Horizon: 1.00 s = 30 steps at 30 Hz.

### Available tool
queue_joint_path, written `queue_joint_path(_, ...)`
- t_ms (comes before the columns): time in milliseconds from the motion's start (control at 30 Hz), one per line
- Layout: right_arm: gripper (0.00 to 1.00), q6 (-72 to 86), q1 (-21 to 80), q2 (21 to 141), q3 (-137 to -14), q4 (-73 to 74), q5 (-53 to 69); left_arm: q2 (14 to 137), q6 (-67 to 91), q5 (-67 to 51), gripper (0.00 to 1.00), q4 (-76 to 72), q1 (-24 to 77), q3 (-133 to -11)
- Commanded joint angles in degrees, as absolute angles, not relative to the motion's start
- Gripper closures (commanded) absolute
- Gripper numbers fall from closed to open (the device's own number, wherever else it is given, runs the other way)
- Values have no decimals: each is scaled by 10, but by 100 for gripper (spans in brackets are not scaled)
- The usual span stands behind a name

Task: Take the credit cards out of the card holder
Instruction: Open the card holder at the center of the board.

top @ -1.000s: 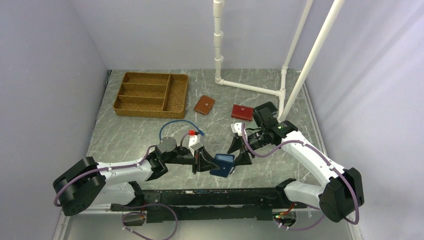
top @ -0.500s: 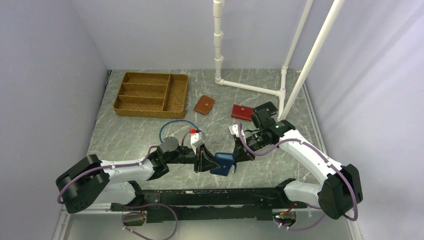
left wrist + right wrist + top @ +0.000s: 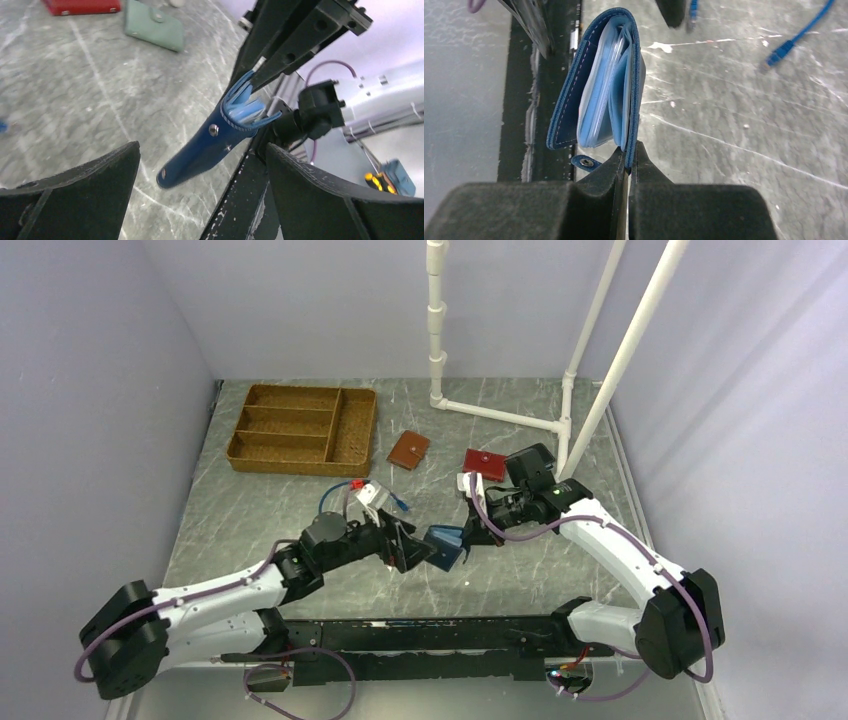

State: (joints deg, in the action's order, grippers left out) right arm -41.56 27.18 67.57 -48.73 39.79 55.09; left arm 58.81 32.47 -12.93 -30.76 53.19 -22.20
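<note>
The navy blue card holder [image 3: 445, 545] hangs in the air above the near middle of the table. My right gripper [image 3: 470, 533] is shut on the edge of one cover [image 3: 636, 100], pinching it at the fingertips [image 3: 629, 156]. The holder gapes slightly, and its light blue glossy pockets [image 3: 599, 95] show in the right wrist view. The credit cards are hidden inside those pockets. My left gripper [image 3: 412, 550] stands wide open just left of the holder. In the left wrist view the holder [image 3: 200, 150] hangs between the spread fingers [image 3: 100, 175] without touching them.
A tan-brown wallet [image 3: 408, 450] and a red wallet [image 3: 484, 463] lie further back. A green wallet [image 3: 154, 31] lies near the red one. A wicker tray [image 3: 302, 428] sits back left, a blue cable [image 3: 345, 490] mid-left, and a white pipe frame [image 3: 500, 415] back right.
My right gripper closed on the card holder's cover. My left gripper then opened, let go of it and swung slightly away. The holder moved a little toward the back.
</note>
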Motion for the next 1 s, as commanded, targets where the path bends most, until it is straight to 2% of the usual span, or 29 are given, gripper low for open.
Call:
queue_joint_path(0, 100, -354, 264, 679, -485, 323, 509, 531, 430, 13, 0, -163, 533, -242)
queue_joint_path(267, 100, -301, 256, 686, -473, 278, 460, 519, 495, 6, 1, -130, 532, -273)
queue_joint_path(667, 100, -288, 254, 686, -469, 266, 442, 628, 611, -2, 0, -28, 538, -391)
queue_joint_path(967, 100, -287, 254, 687, -468, 265, 436, 677, 680, 98, 2, 124, 570, -482)
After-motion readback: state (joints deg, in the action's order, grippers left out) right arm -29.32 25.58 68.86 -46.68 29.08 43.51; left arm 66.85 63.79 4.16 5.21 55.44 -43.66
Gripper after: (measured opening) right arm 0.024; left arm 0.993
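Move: The blue card holder, pinched at one edge by the right hand, has its middle about 5 cm to the left hand's right, 1 cm back and 3 cm lower; from the right hand it lies some 4 cm left, 1 cm back and 2 cm down. On the table, some 15 cm below the left hand, the red card holder lies about 20 cm ahead and 14 cm right, the blue cable end 10 cm ahead and 5 cm left. Right hand carries card holder about 5 cm forward; open left hand follows, swinging left then back, turning 40 degrees. ##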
